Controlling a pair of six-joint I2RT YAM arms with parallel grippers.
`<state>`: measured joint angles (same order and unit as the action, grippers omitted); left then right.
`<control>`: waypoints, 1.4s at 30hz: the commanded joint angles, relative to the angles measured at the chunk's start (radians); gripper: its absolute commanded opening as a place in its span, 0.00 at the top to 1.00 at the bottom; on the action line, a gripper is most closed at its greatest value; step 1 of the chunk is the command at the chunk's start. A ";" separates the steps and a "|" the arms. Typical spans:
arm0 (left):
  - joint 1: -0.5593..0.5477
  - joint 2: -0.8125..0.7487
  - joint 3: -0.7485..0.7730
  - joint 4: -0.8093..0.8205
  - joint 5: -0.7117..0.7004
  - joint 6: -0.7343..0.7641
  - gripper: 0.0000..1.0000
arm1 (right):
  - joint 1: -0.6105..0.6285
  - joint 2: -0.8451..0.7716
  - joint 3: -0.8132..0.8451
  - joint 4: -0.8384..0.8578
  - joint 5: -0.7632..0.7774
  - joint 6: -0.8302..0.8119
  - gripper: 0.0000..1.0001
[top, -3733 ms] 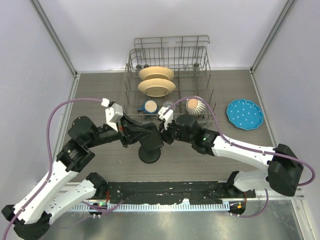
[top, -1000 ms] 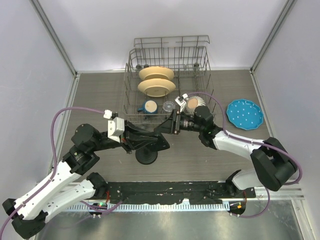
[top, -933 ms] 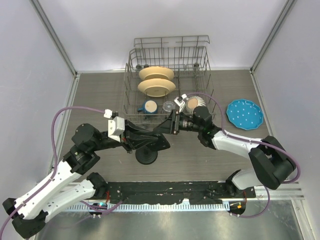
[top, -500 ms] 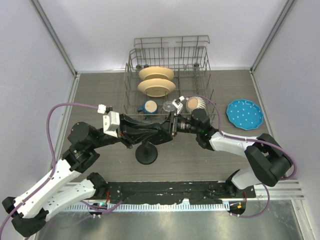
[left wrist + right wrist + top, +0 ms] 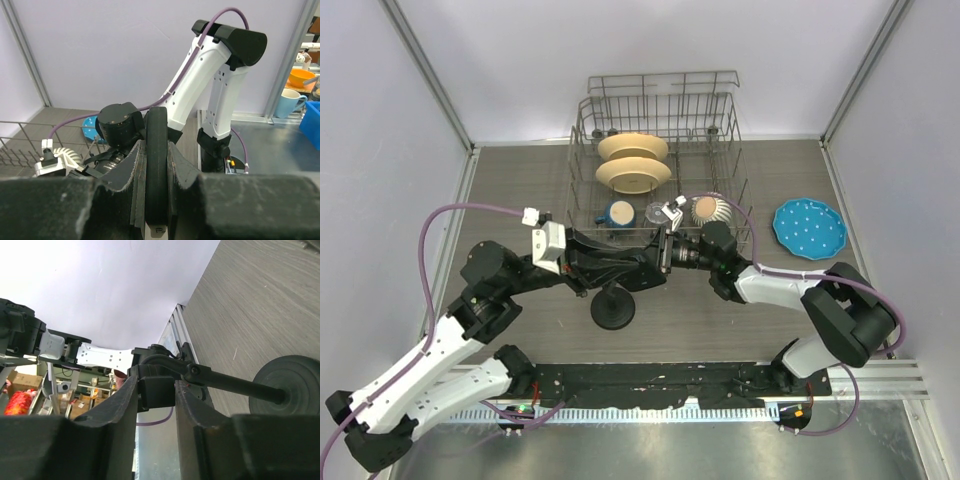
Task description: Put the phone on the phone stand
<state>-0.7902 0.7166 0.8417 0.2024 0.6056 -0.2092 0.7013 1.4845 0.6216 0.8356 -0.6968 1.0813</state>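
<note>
In the top view my left gripper (image 5: 610,265) is shut on the phone (image 5: 645,273), a thin black slab held above the phone stand's round base (image 5: 612,311). The left wrist view shows the phone (image 5: 156,125) edge-on, pinched between the fingers of the left gripper (image 5: 156,146). My right gripper (image 5: 665,252) meets it from the right. In the right wrist view the right gripper (image 5: 156,382) has both fingers against the stand's clamp head (image 5: 157,394). The stem (image 5: 235,383) runs to the disc base (image 5: 295,385). From above the clamp head is hidden.
A wire dish rack (image 5: 660,100) stands directly behind the grippers, holding cream plates (image 5: 633,175), a blue mug (image 5: 618,213) and a ribbed cup (image 5: 708,209). A blue dotted plate (image 5: 809,227) lies at the right. Walls close off both sides.
The right gripper has stayed close to the left gripper and now has its jaws wider apart on the clamp head. The left gripper has shifted slightly with the phone still in it.
</note>
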 commanded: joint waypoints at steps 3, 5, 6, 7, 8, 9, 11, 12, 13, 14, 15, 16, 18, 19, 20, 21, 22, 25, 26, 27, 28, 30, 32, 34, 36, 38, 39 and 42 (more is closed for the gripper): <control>0.002 0.043 0.042 -0.040 0.087 0.099 1.00 | 0.009 -0.006 -0.011 0.103 0.003 0.032 0.87; 0.000 0.064 0.065 -0.146 0.112 0.189 1.00 | 0.009 -0.009 -0.016 0.102 0.014 0.032 0.99; 0.000 0.075 0.071 -0.182 0.132 0.208 1.00 | 0.009 -0.007 -0.016 0.105 0.014 0.037 0.99; 0.002 0.096 0.076 -0.239 0.150 0.258 1.00 | 0.009 -0.007 -0.016 0.108 0.014 0.035 0.99; 0.005 0.104 0.082 -0.257 0.164 0.325 1.00 | 0.007 0.000 -0.016 0.106 0.011 0.035 0.99; 0.003 0.116 0.083 -0.268 0.196 0.346 1.00 | 0.007 0.003 -0.016 0.108 0.010 0.035 0.99; 0.011 0.151 0.080 -0.259 0.235 0.373 1.00 | 0.007 0.019 -0.013 0.123 -0.003 0.040 0.99; 0.012 0.164 0.080 -0.245 0.238 0.382 1.00 | 0.006 0.022 -0.013 0.132 -0.006 0.052 0.99; 0.012 0.176 0.080 -0.233 0.241 0.392 1.00 | 0.007 0.025 -0.013 0.141 -0.009 0.055 0.99; 0.012 0.204 0.088 -0.233 0.240 0.402 1.00 | 0.007 0.026 -0.011 0.148 -0.013 0.058 0.99; 0.012 0.216 0.091 -0.230 0.232 0.418 1.00 | 0.006 0.026 -0.011 0.149 -0.017 0.060 0.99; 0.014 0.230 0.094 -0.218 0.214 0.421 1.00 | 0.006 0.026 -0.010 0.149 -0.020 0.062 0.99; 0.014 0.251 0.089 -0.213 0.200 0.456 1.00 | 0.006 0.022 -0.007 0.145 -0.020 0.063 0.99; 0.014 0.251 0.077 -0.207 0.168 0.470 1.00 | 0.004 0.023 -0.005 0.145 -0.023 0.071 0.99; 0.014 0.248 0.070 -0.207 0.151 0.482 1.00 | 0.006 0.023 -0.005 0.158 -0.024 0.078 0.99; 0.014 0.242 0.063 -0.207 0.128 0.497 1.00 | 0.006 0.025 -0.006 0.160 -0.023 0.084 0.99; 0.014 0.235 0.045 -0.207 0.108 0.525 1.00 | 0.006 0.026 -0.008 0.160 -0.026 0.091 0.99; 0.014 0.208 0.025 -0.213 0.053 0.568 1.00 | 0.004 0.029 -0.014 0.175 -0.024 0.112 0.99; 0.014 0.201 0.020 -0.218 0.036 0.576 1.00 | 0.004 0.033 -0.017 0.197 -0.024 0.130 0.99; 0.014 0.186 0.014 -0.224 0.023 0.585 1.00 | 0.004 0.036 -0.017 0.204 -0.024 0.140 0.99; 0.013 0.179 0.002 -0.233 0.014 0.599 1.00 | 0.003 0.039 -0.019 0.226 -0.024 0.147 0.99; 0.013 0.152 -0.012 -0.251 -0.013 0.610 1.00 | 0.003 0.043 -0.019 0.244 -0.023 0.173 0.99; 0.014 0.127 -0.033 -0.261 -0.026 0.613 1.00 | 0.000 0.043 -0.022 0.246 -0.017 0.181 0.99; 0.012 0.080 -0.058 -0.271 -0.056 0.596 1.00 | -0.006 0.036 -0.033 0.243 0.005 0.183 0.99; 0.014 0.014 -0.082 -0.276 -0.115 0.579 1.00 | -0.010 0.027 -0.055 0.253 0.029 0.184 0.99; 0.011 -0.028 -0.090 -0.320 -0.185 0.539 1.00 | -0.011 0.002 -0.077 0.279 0.088 0.183 0.99; 0.011 -0.072 -0.093 -0.339 -0.246 0.524 1.00 | -0.011 -0.009 -0.095 0.286 0.115 0.178 0.99; 0.011 -0.144 -0.137 -0.379 -0.280 0.481 1.00 | 0.015 -0.038 -0.118 0.331 0.213 0.173 0.99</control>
<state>-0.7849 0.6720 0.7254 -0.1806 0.4637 0.3149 0.7052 1.5124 0.5301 1.0336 -0.6144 1.2560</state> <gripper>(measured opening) 0.192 0.370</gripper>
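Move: Below the left hand, which already holds the phone, the stand head lies about 18 cm down, some 4 cm farther forward and 3 cm to the right. It is already between the right hand's finger pads. The stand base is some 37 cm below the left hand, about 1 cm ahead and 1 cm left. The blue mug stands in the rack about 21 cm ahead, neither left nor right, and the clear glass 9 cm to its right, both some 33 cm down. Lowering the phone beside the stand head, the left hand sinks about 12.5 cm, drifting right and tipping its fingers down some 25 degrees; it then eases forward and, at the level reached, swings back left about 5 cm. Its grip stays shut on the phone. The right hand keeps the stand head pinched nearly in place, tilting only slightly as the phone comes up against the head. ##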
